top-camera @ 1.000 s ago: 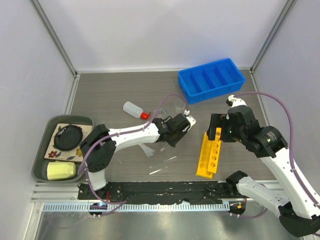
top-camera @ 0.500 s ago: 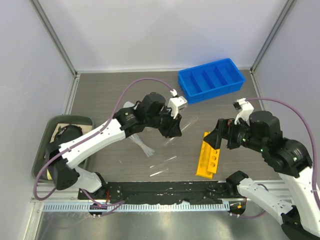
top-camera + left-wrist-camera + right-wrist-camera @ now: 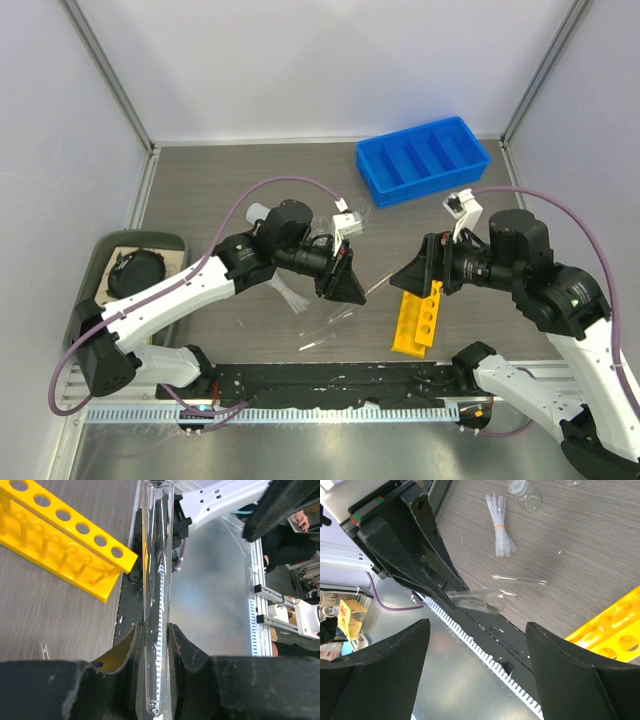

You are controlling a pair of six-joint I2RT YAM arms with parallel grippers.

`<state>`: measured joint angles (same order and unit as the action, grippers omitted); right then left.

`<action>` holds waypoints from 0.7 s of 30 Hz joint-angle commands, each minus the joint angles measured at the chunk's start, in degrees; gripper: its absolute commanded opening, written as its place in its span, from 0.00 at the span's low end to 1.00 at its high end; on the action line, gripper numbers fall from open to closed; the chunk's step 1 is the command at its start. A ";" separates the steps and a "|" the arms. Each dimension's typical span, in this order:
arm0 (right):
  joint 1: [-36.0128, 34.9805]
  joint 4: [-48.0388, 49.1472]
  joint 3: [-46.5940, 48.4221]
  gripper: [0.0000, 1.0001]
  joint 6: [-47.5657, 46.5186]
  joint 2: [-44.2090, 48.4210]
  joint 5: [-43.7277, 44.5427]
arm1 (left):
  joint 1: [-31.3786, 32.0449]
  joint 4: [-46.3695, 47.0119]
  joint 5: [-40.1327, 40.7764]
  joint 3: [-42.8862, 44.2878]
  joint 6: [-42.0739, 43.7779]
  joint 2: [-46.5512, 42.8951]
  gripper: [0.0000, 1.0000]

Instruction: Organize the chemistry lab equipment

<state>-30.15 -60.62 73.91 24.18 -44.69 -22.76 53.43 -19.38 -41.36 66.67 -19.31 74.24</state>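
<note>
My left gripper [image 3: 345, 277] is shut on a clear glass tube [image 3: 374, 286] and holds it above the table. In the left wrist view the tube [image 3: 156, 580] runs straight out from between the fingers [image 3: 190, 655]. My right gripper [image 3: 413, 276] is open and empty, facing the tube's free end, just left of the yellow holed rack [image 3: 420, 315]. In the right wrist view the tube [image 3: 480, 600] lies between and beyond my open fingers [image 3: 580, 665]. The blue compartmented bin [image 3: 423, 160] stands at the back right. The white squeeze bottle [image 3: 257, 212] is mostly hidden behind the left arm.
A bundle of pipettes [image 3: 290, 297] and two thin loose tubes [image 3: 325, 320] lie on the table under the left arm. Small glass vessels [image 3: 527, 495] show in the right wrist view. A dark green tray [image 3: 85, 320] sits at the left edge.
My left gripper has lifted the tube off the table and swung it toward the near side and the right arm. My right gripper has moved left toward the tube, still open.
</note>
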 commanded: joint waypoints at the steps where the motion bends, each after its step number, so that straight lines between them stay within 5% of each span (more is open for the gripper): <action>1: -0.08 6.21 -0.34 0.81 -0.01 -1.89 -3.42 | -0.87 6.54 -6.18 -1.81 -2.22 -2.61 0.03; 7: 0.01 8.06 -0.78 0.63 0.16 -3.39 -5.01 | -2.36 10.23 -9.52 -4.00 -4.33 -3.22 0.02; 21: -0.08 10.43 -3.16 0.54 0.51 -4.27 -6.59 | -4.83 19.11 -15.06 -7.17 -9.52 -2.69 0.00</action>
<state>-30.15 -53.58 70.76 24.40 -48.53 -28.01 48.75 -5.41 -53.10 59.72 -26.87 72.38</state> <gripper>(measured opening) 0.545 0.244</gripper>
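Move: The test tube already pinched in the left gripper points its open mouth to the right; that mouth lies about 3 cm ahead, 3 cm left and 4 cm below the right hand. From the left hand, the right gripper is some 12 cm right, 1 cm ahead and 5 cm higher. The yellow rack stands roughly 5 cm ahead, 4 cm right and 28 cm below the right hand; loose glass tubes lie 16 cm left, 2 cm ahead, at table height. Bring the right gripper about 3 cm left and forward to the tube's mouth end, narrowing its wide-open fingers to roughly half open so they straddle the rim without visibly pinching yet. Keep the left gripper's pinch, raise that hand about 1 cm and tilt it some 10 degrees so the mouth swings up between the right fingers. ##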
